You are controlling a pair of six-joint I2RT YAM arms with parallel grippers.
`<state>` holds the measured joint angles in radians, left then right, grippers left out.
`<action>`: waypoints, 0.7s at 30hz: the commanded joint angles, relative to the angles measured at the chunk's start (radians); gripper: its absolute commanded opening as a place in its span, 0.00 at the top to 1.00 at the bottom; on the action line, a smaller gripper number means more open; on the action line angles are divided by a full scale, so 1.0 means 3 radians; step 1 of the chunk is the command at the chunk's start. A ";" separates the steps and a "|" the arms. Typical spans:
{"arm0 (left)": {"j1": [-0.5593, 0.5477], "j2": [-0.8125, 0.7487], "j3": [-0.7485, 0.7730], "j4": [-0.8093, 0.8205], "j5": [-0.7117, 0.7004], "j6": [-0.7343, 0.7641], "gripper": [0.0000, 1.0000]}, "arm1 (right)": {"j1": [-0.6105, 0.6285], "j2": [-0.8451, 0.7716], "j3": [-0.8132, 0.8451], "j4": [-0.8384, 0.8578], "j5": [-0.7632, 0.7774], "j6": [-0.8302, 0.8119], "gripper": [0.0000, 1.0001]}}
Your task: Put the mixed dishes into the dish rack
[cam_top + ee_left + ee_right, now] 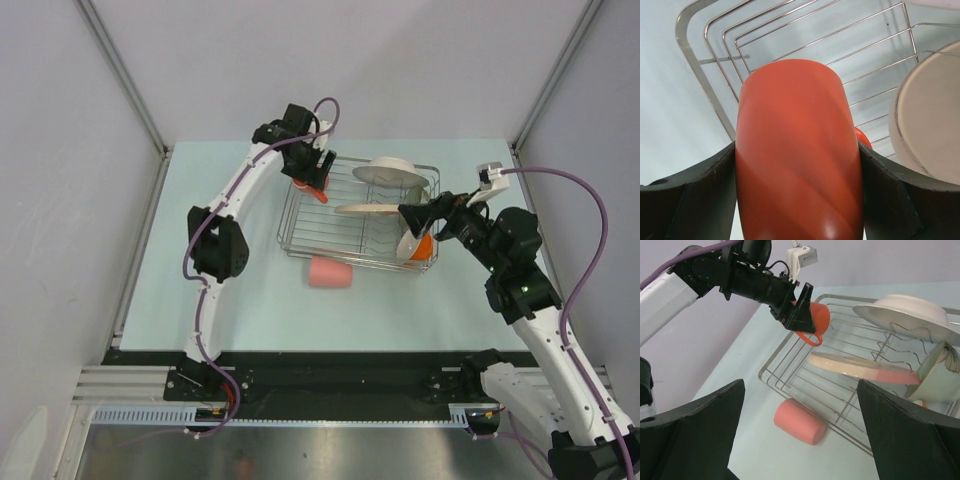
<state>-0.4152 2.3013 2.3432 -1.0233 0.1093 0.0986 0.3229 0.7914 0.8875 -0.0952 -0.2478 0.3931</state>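
Observation:
My left gripper is shut on the orange cup, holding it above the far left corner of the dish rack; the cup's handle hangs down. In the rack a large whitish plate leans at the far side. A pink plate lies tilted across the middle, and a pale green bowl stands on edge at the right end. The pink tumbler lies on its side on the table against the rack's near edge. My right gripper hangs open over the rack's right end, holding nothing.
An orange and white bowl stands in front of the green bowl, in plain view. Grey walls enclose the pale table on three sides. The left arm's elbow stands over the table left of the rack.

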 commanded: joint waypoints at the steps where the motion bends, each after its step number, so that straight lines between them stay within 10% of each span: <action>1: -0.0094 -0.0032 0.0033 0.0174 -0.0170 0.0162 1.00 | -0.0023 -0.0158 0.0002 -0.0041 0.0084 -0.0047 0.00; 21: -0.0129 0.0433 -0.0008 0.0292 -0.0303 0.0361 1.00 | -0.0049 -0.0194 -0.0064 -0.0087 0.0141 -0.0012 0.00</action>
<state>-0.4572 2.4226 2.3352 -0.9810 0.0364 0.1699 0.3107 0.7452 0.8677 -0.1318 -0.2211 0.3908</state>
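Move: The left gripper holds the orange mug over the far-left corner of the dish rack; that corner's wire floor is about 11 cm below it, roughly 1 cm to its right and level fore-and-aft. The pink plate stands some 10 cm to the right and 2 cm nearer, the white bowl 15 cm right and 5 cm farther out, the pink cup 14 cm back and 3 cm right. From the right hand the corner lies about 21 cm ahead, 21 cm left and 30 cm down. Lower the left gripper about 6 cm almost straight down, easing roughly 1 cm to the right, to take the orange mug into the far-left corner of the rack, left of the pink plate. Keep the fingers' hold on the mug, let the wrist tilt only some 5 to 10 degrees, and come to a stop at the bottom. ##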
